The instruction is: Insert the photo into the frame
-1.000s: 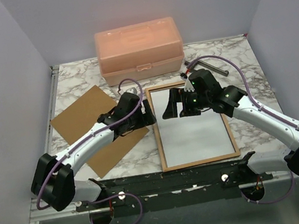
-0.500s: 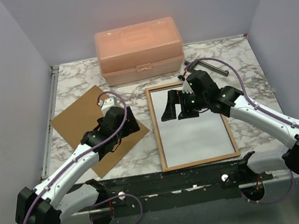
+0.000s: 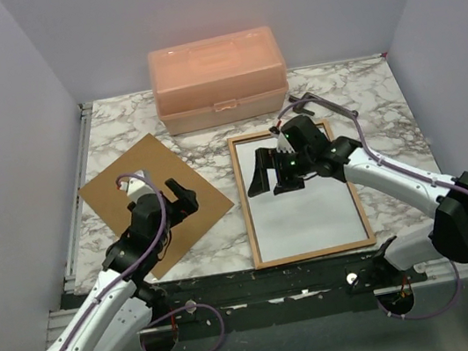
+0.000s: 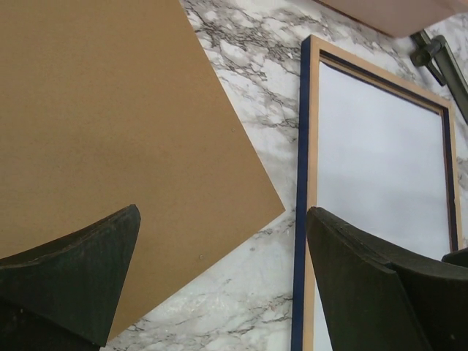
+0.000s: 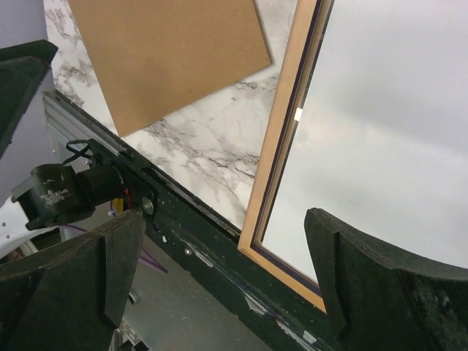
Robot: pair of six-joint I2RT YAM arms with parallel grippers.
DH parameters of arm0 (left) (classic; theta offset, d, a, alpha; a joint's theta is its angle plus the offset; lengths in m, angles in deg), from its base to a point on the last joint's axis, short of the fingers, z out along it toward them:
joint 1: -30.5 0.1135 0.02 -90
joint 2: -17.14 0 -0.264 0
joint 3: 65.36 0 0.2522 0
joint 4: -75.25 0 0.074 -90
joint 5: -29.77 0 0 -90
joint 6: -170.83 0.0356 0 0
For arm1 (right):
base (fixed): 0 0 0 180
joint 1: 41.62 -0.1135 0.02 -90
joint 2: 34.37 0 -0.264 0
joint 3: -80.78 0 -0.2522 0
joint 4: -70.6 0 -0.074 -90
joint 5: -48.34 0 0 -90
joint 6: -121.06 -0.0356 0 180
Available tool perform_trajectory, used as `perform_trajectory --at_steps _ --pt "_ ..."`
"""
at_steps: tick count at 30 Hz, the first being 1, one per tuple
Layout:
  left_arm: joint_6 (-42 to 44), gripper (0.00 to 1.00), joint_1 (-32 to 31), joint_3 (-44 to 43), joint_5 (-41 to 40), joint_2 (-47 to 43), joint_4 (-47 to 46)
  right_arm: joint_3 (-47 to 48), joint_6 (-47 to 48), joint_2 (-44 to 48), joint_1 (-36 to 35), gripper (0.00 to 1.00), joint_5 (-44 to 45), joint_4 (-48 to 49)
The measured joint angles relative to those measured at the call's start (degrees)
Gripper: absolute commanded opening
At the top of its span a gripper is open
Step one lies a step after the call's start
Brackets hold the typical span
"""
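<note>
The frame (image 3: 246, 218) lies flat on the marble right of centre, its tan wood side up and a navy edge (image 4: 298, 219) showing. Inside it lies a white sheet, the photo (image 3: 312, 216) with its plain back up; its picture side is hidden. My right gripper (image 3: 272, 178) hovers open over the upper left part of the photo (image 5: 387, 124), holding nothing. My left gripper (image 3: 182, 193) is open over the brown backing board (image 3: 153, 197), well left of the frame. Between its empty fingers the left wrist view shows the board's corner (image 4: 241, 197) and bare marble.
A peach plastic box (image 3: 217, 78) stands at the back, behind the frame. A dark metal tool (image 3: 330, 105) lies at the back right near the frame's top corner. The table's near rail (image 5: 183, 219) runs just below the frame's bottom edge.
My left arm has pulled back from the frame's left edge toward the near left, over the brown board, with its jaws widening. My right gripper has shifted slightly left over the photo.
</note>
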Motion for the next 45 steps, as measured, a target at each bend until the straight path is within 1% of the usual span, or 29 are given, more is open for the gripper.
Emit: perform_trajectory --at_steps 7,12,19,24,29,33,40,45 --pt "-0.63 0.98 9.44 1.40 4.20 -2.78 0.79 0.11 -0.04 -6.36 0.00 1.00 -2.51 2.84" --pt "-0.81 0.98 13.07 1.40 5.88 -2.40 3.67 1.38 -0.07 -11.58 -0.35 1.00 -3.96 4.31" --pt "-0.37 0.99 18.58 1.16 8.55 2.03 7.58 6.73 -0.04 -18.86 -3.30 1.00 -4.48 5.51" --pt "0.48 0.99 24.22 0.87 9.73 4.79 11.17 12.13 0.28 -24.15 -5.53 1.00 -3.91 5.42" --pt "0.85 0.98 30.67 0.87 10.86 5.01 13.44 19.23 1.75 -29.31 -6.58 1.00 -0.94 3.93" --pt "0.48 0.99 34.21 0.87 10.84 5.86 14.67 25.73 3.19 -33.81 -6.58 1.00 3.96 1.29" --pt "-1.77 0.98 36.52 0.87 8.28 9.46 18.03 33.97 4.55 -42.03 -6.49 1.00 10.78 -2.71" --pt "-3.89 0.96 37.51 0.85 4.33 9.44 19.67 37.51 4.59 -44.35 -6.43 1.00 12.94 -4.20"
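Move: The brown board lies flat, its middle about 9 cm left, 5 cm ahead and 13 cm below the left hand; from the right hand it is roughly 31 cm left, 11 cm ahead and 14 cm down. The frame, with the photo already inside it, has its middle some 8 cm right and 7 cm ahead of the right hand, also about 14 cm lower. Left hand sweeps about 15 cm left and down, right forward-left and down, both open, towards the brown board. ##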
